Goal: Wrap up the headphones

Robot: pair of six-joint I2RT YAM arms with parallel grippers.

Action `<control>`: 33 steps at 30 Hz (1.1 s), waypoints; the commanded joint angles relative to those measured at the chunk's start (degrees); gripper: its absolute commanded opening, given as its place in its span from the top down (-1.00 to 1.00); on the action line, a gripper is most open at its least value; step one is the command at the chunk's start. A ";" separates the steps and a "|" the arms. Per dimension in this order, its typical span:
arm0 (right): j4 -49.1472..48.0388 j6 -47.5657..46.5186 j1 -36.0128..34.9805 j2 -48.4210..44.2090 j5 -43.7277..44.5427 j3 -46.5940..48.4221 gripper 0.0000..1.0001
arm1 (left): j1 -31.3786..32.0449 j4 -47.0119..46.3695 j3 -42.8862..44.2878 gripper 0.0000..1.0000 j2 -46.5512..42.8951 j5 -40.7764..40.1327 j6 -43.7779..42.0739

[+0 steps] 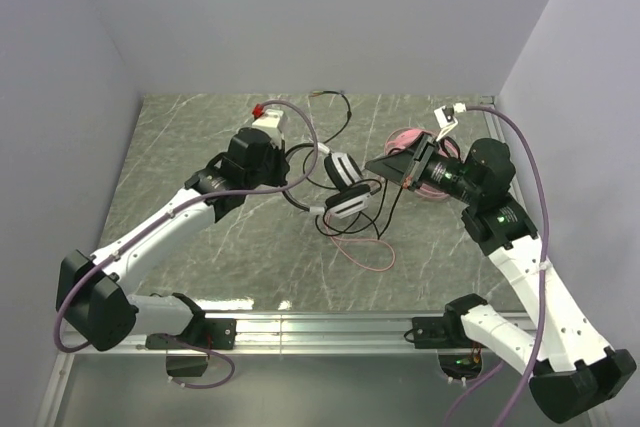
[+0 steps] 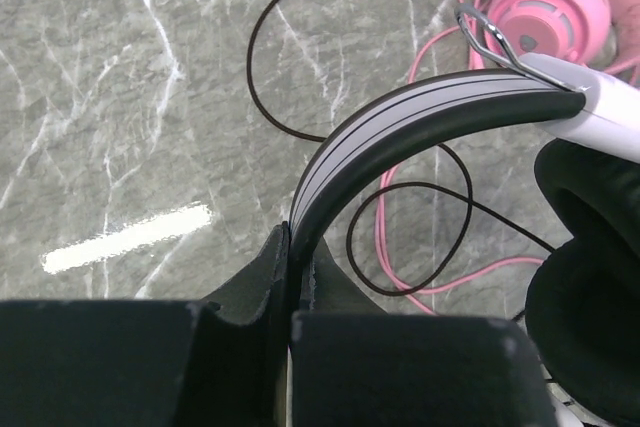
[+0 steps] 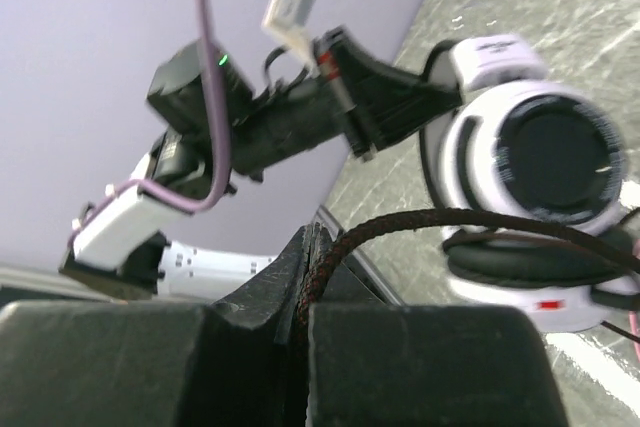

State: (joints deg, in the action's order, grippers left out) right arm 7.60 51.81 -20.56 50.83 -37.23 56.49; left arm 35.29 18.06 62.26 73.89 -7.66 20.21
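Observation:
The black and white headphones (image 1: 345, 192) hang just above the middle of the table. My left gripper (image 2: 291, 247) is shut on their striped grey and black headband (image 2: 400, 122); from above, that left gripper (image 1: 312, 173) reaches in from the left. My right gripper (image 3: 320, 245) is shut on their braided black cable (image 3: 420, 219), close to the white ear cup (image 3: 540, 167). In the top view this right gripper (image 1: 378, 166) sits just right of the headset. The pink headphones (image 2: 550, 7) lie on the table behind, partly hidden by the right wrist. Black cable loops (image 2: 440, 247) trail on the marble.
A pink cable (image 1: 365, 252) loops over the table in front of the headset, crossing the black cable. More black cable (image 1: 335, 107) curls toward the back wall. Grey walls close in the table on three sides. A metal rail (image 1: 330, 327) runs along the near edge.

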 commanded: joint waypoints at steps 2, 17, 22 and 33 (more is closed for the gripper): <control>-6.27 4.87 3.23 -0.91 -1.35 -2.61 1.00 | 0.22 -7.95 -1.00 0.99 -3.75 4.15 0.63; -21.73 12.43 4.65 8.58 -7.06 -4.11 1.00 | 4.52 -8.13 0.85 0.99 1.43 2.04 -1.75; -26.84 16.47 4.39 12.10 -8.99 -3.93 1.00 | 6.20 -8.75 2.16 0.99 4.41 -0.16 -1.57; -25.09 15.51 2.54 14.82 -8.73 -0.15 1.00 | 9.62 -10.42 8.39 0.99 12.07 -1.83 -1.84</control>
State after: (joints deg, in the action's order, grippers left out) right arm -14.74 67.07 -17.52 64.49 -44.49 53.10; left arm 43.22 14.31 65.36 86.35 -9.91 17.23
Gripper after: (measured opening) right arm 0.007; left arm 0.048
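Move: The right hand, with the black cable pinched in its fingers, has the white headphones' ear cups about 12 cm ahead, 4 cm to its left and 17 cm below. From the left hand, which holds the headband, the cups lie some 14 cm to the right, about 2 cm farther out and 4 cm lower. The pink headphones lie on the table roughly 20 cm ahead of the right hand, 20 cm to its right and 33 cm below. Rightward and down by about 6 and 5 cm, after easing back slightly, the left hand carries the white headphones by the headband beneath the right hand, turning a little clockwise and regaining its reach at the end. The right hand, keeping its pinch on the black cable, reaches forward some 5 cm over the headphones, dips slightly and drifts first right, then left, its wrist tilting about 10 degrees. ##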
